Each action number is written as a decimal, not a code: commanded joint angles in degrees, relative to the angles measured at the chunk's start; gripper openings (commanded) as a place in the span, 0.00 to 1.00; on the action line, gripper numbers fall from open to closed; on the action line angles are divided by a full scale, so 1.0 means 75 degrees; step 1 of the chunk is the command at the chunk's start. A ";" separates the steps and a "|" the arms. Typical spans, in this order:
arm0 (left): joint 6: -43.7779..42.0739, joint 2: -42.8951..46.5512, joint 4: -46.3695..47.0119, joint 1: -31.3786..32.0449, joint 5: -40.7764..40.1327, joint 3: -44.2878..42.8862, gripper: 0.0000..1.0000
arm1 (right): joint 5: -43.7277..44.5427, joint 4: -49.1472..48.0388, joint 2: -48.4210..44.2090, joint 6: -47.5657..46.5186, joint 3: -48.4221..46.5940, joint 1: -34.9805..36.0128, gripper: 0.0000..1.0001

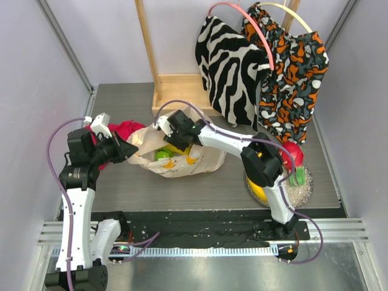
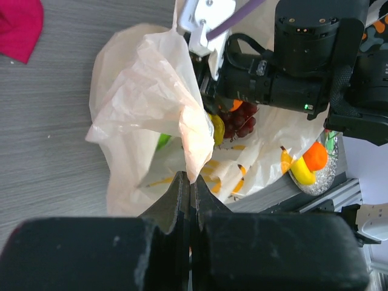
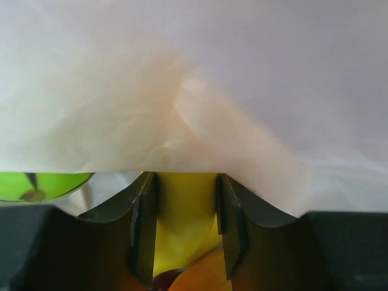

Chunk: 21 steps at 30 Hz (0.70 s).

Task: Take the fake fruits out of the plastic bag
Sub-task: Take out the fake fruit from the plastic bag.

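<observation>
The plastic bag [image 1: 182, 162] lies open at the table's middle, cream with small printed bananas. My left gripper [image 1: 130, 151] is shut on its left rim; in the left wrist view the gripper [image 2: 193, 177] pinches a fold of bag film [image 2: 145, 91]. My right gripper [image 1: 180, 143] reaches into the bag's mouth. In the right wrist view the gripper [image 3: 185, 179] holds a yellow fruit [image 3: 182, 218] that fills the gap between its pads, under bag film [image 3: 194, 91]. A green fruit [image 3: 42, 185], an orange one [image 3: 203, 276] and purple grapes [image 2: 239, 121] lie inside.
A glittery silver plate [image 1: 306, 185] at the right holds a red apple [image 1: 293, 151], a green fruit [image 1: 299, 176] and a yellow fruit [image 1: 257, 191]. A red cloth [image 1: 121, 130] lies left of the bag. A wooden frame [image 1: 176, 91] and hanging clothes [image 1: 260, 73] stand behind.
</observation>
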<state>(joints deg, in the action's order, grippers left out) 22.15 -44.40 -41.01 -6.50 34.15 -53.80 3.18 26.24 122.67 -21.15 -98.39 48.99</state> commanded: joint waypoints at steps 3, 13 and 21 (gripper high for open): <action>0.0257 -0.0137 0.0979 -0.0047 0.0029 -0.0115 0.00 | -0.2016 0.1456 -0.1531 -0.0472 -0.0768 0.0054 0.16; -0.0070 -0.1216 0.2666 -0.0047 -0.0839 -0.1369 0.00 | -0.3937 0.2806 -0.3535 -0.1435 -0.0088 -0.0098 0.14; 0.0140 -0.1299 0.2586 0.0011 -0.0042 -0.1183 0.00 | -0.3319 0.0126 -0.4320 0.1363 -0.0393 -0.1222 0.12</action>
<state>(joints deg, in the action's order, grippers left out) 22.15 -54.81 -24.56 -6.50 30.55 -63.09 -23.59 41.69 93.49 -23.51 -99.15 44.60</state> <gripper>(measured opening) 0.012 0.434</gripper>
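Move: Inside the bag, the right hand already has the bananas between its fingers. The plate they are bound for lies about 36 cm to its right, 12 cm back and roughly 5 cm below; the green fruit sits some 5 cm to its left and 3 cm nearer the base, slightly lower. From the left hand, which already pinches the bag's rim, the bananas are about 14 cm ahead, 13 cm right and 19 cm down. Lifting the gripped bananas up out of the bag, the right hand rises about 20 cm while drawing back some 10 cm, its grip unchanged, its left side rolling up and the hand turning counter-clockwise. Meanwhile the left hand keeps its pinch on the rim and pulls it forward and up, roughly 7 cm each way, tilting its fingers upward. ##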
